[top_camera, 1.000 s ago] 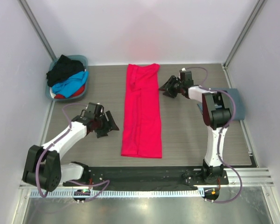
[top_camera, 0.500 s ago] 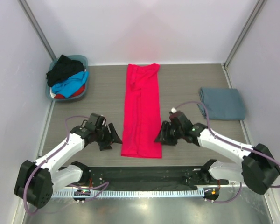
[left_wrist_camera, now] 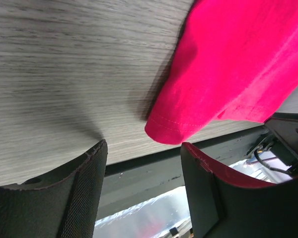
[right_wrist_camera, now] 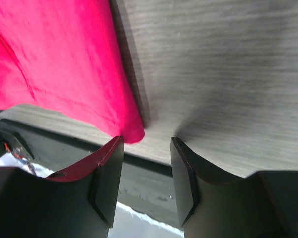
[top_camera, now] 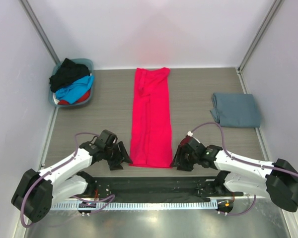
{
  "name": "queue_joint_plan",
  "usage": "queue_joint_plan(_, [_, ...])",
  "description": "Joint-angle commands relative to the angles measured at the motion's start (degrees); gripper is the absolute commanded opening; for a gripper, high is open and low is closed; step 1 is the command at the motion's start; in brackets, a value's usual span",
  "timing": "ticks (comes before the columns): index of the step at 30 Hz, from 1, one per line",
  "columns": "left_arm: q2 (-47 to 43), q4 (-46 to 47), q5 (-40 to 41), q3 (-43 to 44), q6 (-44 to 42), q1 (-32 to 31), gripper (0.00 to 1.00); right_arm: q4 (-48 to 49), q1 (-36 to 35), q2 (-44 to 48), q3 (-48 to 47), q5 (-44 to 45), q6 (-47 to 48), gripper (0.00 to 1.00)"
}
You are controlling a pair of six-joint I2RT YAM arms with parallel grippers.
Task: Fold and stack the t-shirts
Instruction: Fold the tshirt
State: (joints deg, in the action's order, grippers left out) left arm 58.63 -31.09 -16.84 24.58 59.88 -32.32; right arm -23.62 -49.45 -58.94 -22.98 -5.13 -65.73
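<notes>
A bright red-pink t-shirt, folded into a long strip, lies flat mid-table. My left gripper is low at its near left corner, open. In the left wrist view the shirt's hem corner sits just beyond the gripper, close to the right finger. My right gripper is at the near right corner, open. There the shirt's corner touches the tip of the left finger of the gripper. Nothing is between either pair of jaws. A folded slate grey-blue t-shirt lies at the right.
A teal basket at the back left holds black, bright blue and red shirts. A black strip and metal rail run along the table's near edge, just in front of both grippers. Walls enclose the table on three sides.
Both arms came toward the near edge. The right gripper swung from the shirt's far right side down to its near right corner; the left slid to the near left corner. Both jaws narrowed slightly.
</notes>
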Motion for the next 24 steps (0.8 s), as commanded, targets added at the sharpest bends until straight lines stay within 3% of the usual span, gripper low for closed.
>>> queue_joint_plan(1, [-1.24,5.42,-1.44,-1.64,3.05,-0.47,0.62,2.87,-0.38,-1.09,-1.54,3.71,0.17,0.49])
queue_joint_plan(5, [-0.28,7.62,-1.26,-2.08,3.4,-0.47,0.61,3.84,-0.38,-5.22,-3.9,4.51,2.53,0.49])
queue_joint_plan(8, [0.69,9.2,-1.09,-1.99,3.4,-0.47,0.58,4.37,-0.38,-7.59,-4.88,4.86,3.24,0.39])
queue_joint_plan(12, [3.5,11.84,-1.27,-1.64,4.02,-0.47,0.53,4.11,-0.3,-7.34,-4.44,3.98,2.81,0.17])
queue_joint_plan(13, [3.94,12.1,-1.35,-1.64,4.11,-0.47,0.52,4.1,-0.38,-6.11,-4.0,3.98,2.72,0.08])
queue_joint_plan(15, [4.56,12.54,-1.26,-1.46,4.11,-0.47,0.51,3.93,-0.38,-5.05,-3.65,3.63,2.19,0.01])
queue_joint_plan(24, [6.76,14.83,-2.06,-2.34,4.28,-0.99,0.35,3.14,-0.29,-5.57,-3.73,2.66,2.19,0.01])
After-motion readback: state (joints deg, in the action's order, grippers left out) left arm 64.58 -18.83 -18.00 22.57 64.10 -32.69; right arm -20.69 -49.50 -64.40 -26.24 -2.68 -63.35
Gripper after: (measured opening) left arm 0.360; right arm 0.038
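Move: The left hand, close over the table, has the tshirt's near left corner about 3 cm to its right, 1 cm ahead and 1 cm below; the near right corner is some 21 cm to its right and 1 cm ahead. From the right hand, that near right corner lies about 2 cm ahead, 2 cm left and 1 cm down. The folded grey cloth is roughly 31 cm ahead and 34 cm to the right of the right hand. Forward and inward, both hands ease onto the tshirt's two near corners. The right goes about 2 cm forward and 1 cm left, dips slightly, shuts on its corner, then lifts about 1 cm, keeping the pinch. The left goes some 2 cm forward and 2 cm right, sinking a little; its fingers narrow around the other corner without shutting fully. ##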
